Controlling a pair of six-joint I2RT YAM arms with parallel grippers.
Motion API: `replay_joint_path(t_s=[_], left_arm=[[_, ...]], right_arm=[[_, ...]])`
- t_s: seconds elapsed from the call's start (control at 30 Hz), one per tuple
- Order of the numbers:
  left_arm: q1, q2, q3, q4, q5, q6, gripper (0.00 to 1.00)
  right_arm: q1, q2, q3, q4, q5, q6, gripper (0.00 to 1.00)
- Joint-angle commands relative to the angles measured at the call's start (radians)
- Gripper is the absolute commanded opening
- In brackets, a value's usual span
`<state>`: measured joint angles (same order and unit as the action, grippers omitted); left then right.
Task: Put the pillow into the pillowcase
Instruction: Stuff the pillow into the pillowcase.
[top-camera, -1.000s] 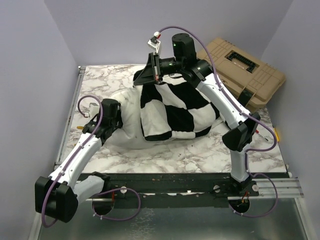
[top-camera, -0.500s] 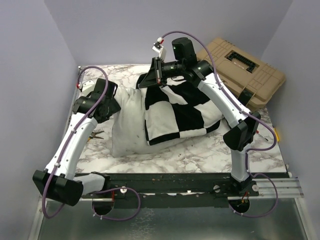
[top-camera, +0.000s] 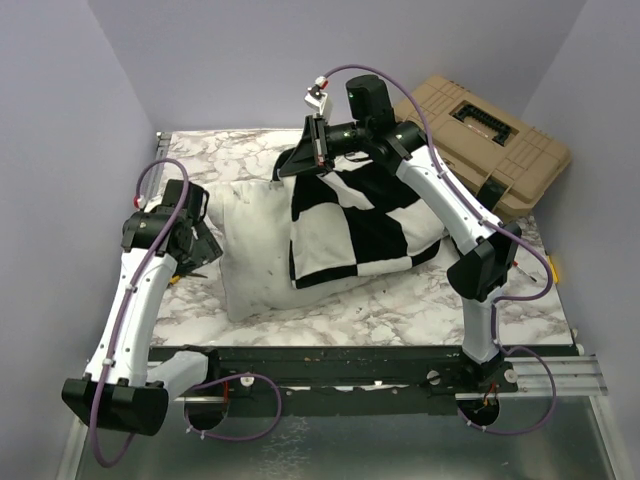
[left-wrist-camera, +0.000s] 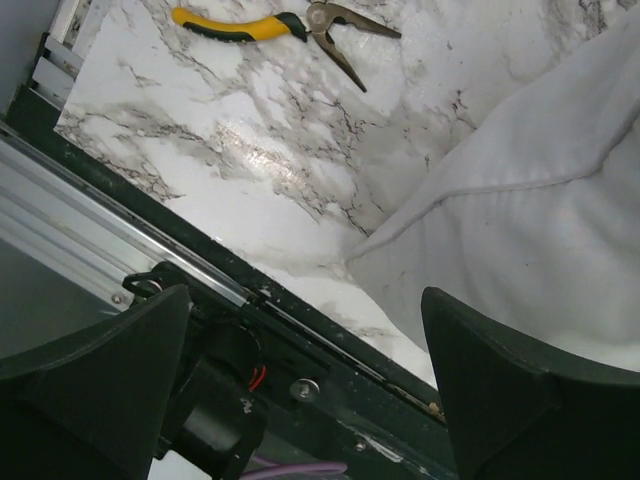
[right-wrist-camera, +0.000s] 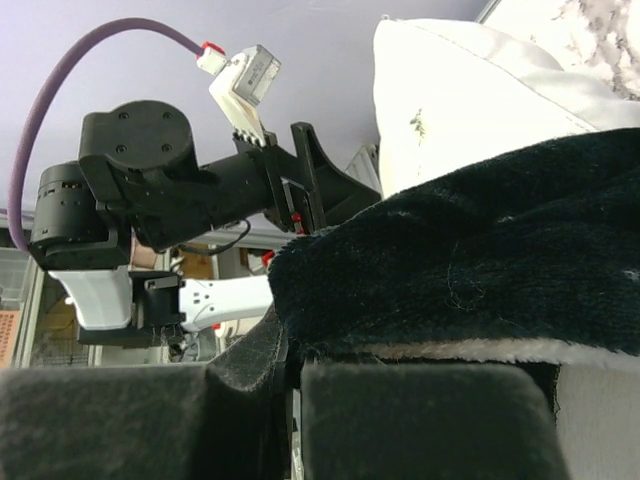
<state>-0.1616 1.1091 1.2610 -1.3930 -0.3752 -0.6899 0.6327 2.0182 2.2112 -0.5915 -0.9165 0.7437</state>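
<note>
The white pillow (top-camera: 255, 255) lies across the middle of the marble table, its right part inside the black-and-white checked pillowcase (top-camera: 360, 225). My right gripper (top-camera: 292, 166) hovers over the case's far left corner, shut on its edge. In the right wrist view the right gripper (right-wrist-camera: 295, 375) pinches dark pillowcase (right-wrist-camera: 480, 270) fabric, with the pillow (right-wrist-camera: 460, 100) bulging behind it. My left gripper (top-camera: 203, 245) stands open just left of the pillow's bare end, touching nothing. In the left wrist view the left gripper (left-wrist-camera: 305, 300) gapes wide and the pillow (left-wrist-camera: 540, 230) lies to the right.
A tan toolbox (top-camera: 490, 140) stands at the back right. Yellow-handled pliers (left-wrist-camera: 270, 22) lie on the marble left of the pillow. The table's dark front rail (left-wrist-camera: 230, 285) runs below the left gripper. Purple walls close in both sides.
My left gripper has let go of the pillow, opened wide and drawn back to the left. The pillow still bulges up. The right gripper still holds the case's edge.
</note>
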Motion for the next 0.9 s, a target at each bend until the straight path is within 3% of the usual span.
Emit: replay_joint_path(t_s=[0.0,0.13,0.23,0.4,0.57,0.6,0.73,0.77,0.87], left_arm=[[0.033,-0.042,0.023,0.031,0.164,0.086,0.99],[0.032,-0.093,-0.06,0.267,0.61,0.223,0.99],[0.033,-0.128,-0.163,0.396,0.81,0.245,0.99],[0.032,-0.126,-0.364,0.629,0.952,0.178,0.99],[-0.001,-0.046,-0.458,0.903,0.915,0.096,0.96],[-0.018,-0.029,-0.466,0.97,0.916,0.07,0.86],[-0.11,0.033,-0.438,1.197,0.913,-0.085,0.12],[-0.138,0.036,-0.421,1.239,0.883,-0.138,0.0],[-0.176,0.011,-0.375,1.297,0.756,-0.315,0.0]], right_arm=[[-0.002,-0.033,-0.018,0.07,-0.114,0.023,0.0],[-0.005,-0.057,-0.082,0.1,-0.129,0.033,0.0],[-0.006,-0.056,-0.087,0.104,-0.135,0.04,0.0],[-0.011,-0.047,-0.083,0.124,-0.152,0.067,0.0],[-0.013,-0.043,-0.072,0.124,-0.177,0.086,0.0],[-0.013,-0.044,-0.073,0.12,-0.177,0.084,0.0],[-0.013,-0.044,-0.061,0.094,-0.182,0.073,0.0],[-0.014,-0.042,-0.051,0.083,-0.183,0.068,0.0],[-0.013,-0.039,-0.022,0.054,-0.194,0.044,0.0]])
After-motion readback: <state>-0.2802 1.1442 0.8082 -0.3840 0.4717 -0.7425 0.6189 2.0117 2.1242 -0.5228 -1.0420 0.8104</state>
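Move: The pillow's exposed end has its middle about 13 cm to the right of the left gripper, 5 cm ahead and 9 cm below. The pillowcase's mouth edge crosses it some 20 cm to the gripper's right, 8 cm ahead and 6 cm down. The pliers lie on the table about 6 cm ahead, 6 cm to the left and 22 cm down. From the right gripper the exposed end is about 7 cm left, 7 cm back and 26 cm below. Sweep the open left gripper right about 20 cm and some 7 cm forward, onto the pillow's exposed end near the case mouth, dipping about 6 cm before easing up slightly. Swing its fingers from pointing down round towards the right, turning clockwise, and shut them on the white fabric as it goes on rightward. Keep the right gripper closed on the raised pillowcase edge, almost still. ##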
